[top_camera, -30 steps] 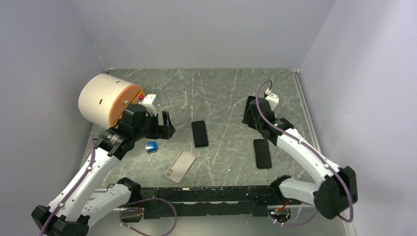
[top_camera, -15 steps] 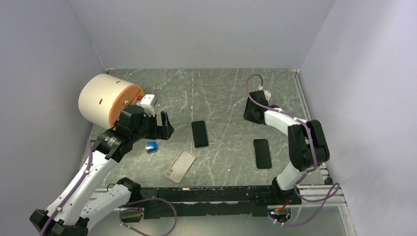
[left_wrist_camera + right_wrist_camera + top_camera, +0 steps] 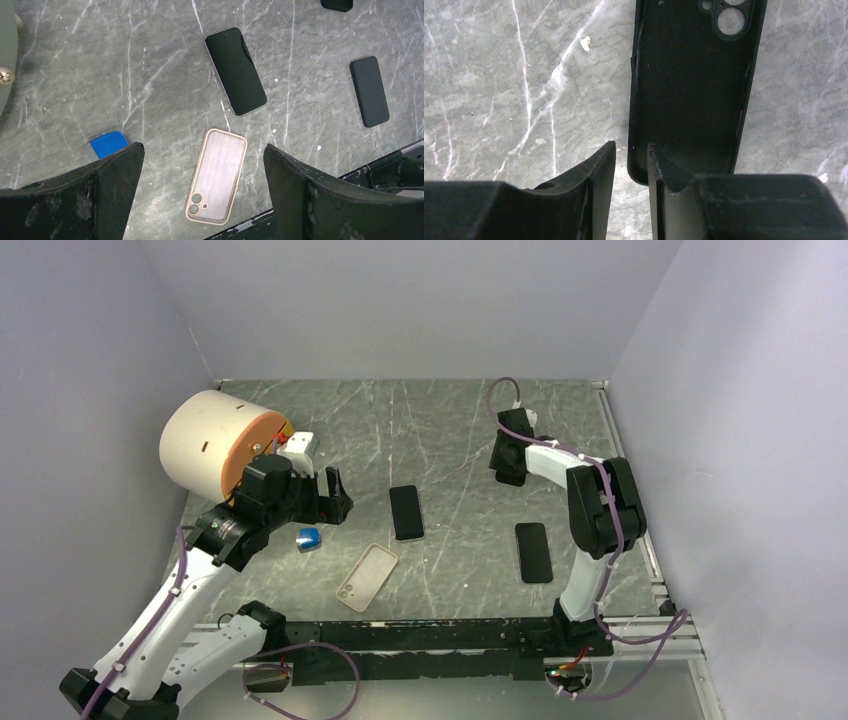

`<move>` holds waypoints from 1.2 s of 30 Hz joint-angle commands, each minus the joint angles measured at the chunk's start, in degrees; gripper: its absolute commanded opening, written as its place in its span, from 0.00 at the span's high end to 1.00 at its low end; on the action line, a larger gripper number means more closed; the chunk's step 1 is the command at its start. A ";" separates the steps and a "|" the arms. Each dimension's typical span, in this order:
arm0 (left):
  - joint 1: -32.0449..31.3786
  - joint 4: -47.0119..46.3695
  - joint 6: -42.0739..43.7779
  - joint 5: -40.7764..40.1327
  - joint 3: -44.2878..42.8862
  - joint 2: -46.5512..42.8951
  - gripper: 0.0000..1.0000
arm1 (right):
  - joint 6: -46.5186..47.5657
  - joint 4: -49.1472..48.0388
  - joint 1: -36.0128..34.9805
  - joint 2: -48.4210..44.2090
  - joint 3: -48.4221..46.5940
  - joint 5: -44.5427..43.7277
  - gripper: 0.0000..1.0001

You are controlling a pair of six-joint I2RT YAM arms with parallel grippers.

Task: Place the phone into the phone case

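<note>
The pale beige phone case (image 3: 367, 576) lies open side up near the front rail, with its camera cutout at the near end. It also shows in the left wrist view (image 3: 217, 175). The black glossy phone (image 3: 406, 512) lies flat just beyond it and shows in the left wrist view too (image 3: 235, 70). My left gripper (image 3: 338, 496) hovers wide open and empty to the left of both, and its jaws (image 3: 202, 149) frame the beige case. My right gripper (image 3: 508, 472) is low at the back right. Its jaws (image 3: 631, 144) are a narrow gap apart, astride the near corner rim of a black case (image 3: 691, 80), with table showing beside the rim.
A second black phone-sized slab (image 3: 533, 552) lies at the right front. A small blue piece (image 3: 309, 537) sits near my left gripper. A big white and orange cylinder (image 3: 215, 443) stands at the back left. A black rail (image 3: 430, 635) runs along the front.
My right arm has folded up and back, and its gripper has shifted a little farther back and left. My left arm has hardly moved. The phones and the beige case have stayed put.
</note>
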State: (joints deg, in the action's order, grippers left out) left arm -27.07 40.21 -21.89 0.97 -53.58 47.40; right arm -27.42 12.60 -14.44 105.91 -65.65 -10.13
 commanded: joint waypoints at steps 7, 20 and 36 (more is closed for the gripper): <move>0.18 -0.49 0.97 -0.88 -0.05 -0.82 0.06 | 1.12 0.71 0.11 2.55 -3.06 -1.91 0.75; 0.23 -0.59 0.80 -0.88 0.03 -0.99 0.06 | 2.07 0.97 -4.85 -4.23 3.42 1.16 1.00; 0.21 -0.72 0.99 -2.07 -0.20 -1.56 0.06 | -7.14 4.06 -21.14 -21.16 19.97 4.08 1.00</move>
State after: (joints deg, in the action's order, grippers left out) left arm -27.07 40.21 -21.85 0.56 -53.58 45.91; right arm -30.26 15.46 -32.47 89.12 -48.10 -6.90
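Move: The black phone case lies flat under the right hand, its middle about 5 cm ahead, 4 cm to the right and 2 cm down. The half-open fingers straddle its left wall near the near end. From this hand, the silver-edged phone is roughly 27 cm left and 12 cm back, and the black phone about 10 cm right and 23 cm back. From the waiting left hand, the black phone case is some 25 cm ahead, 43 cm right and 20 cm below. The right fingers pinch the left wall of the black phone case near its near end, sinking about 1 cm and shutting on it. Keeping that grip, the hand then draws the case back about 13 cm and left about 9 cm, towards the silver-edged phone, turning roughly 20 degrees counter-clockwise and rising about 1 cm on the way. ##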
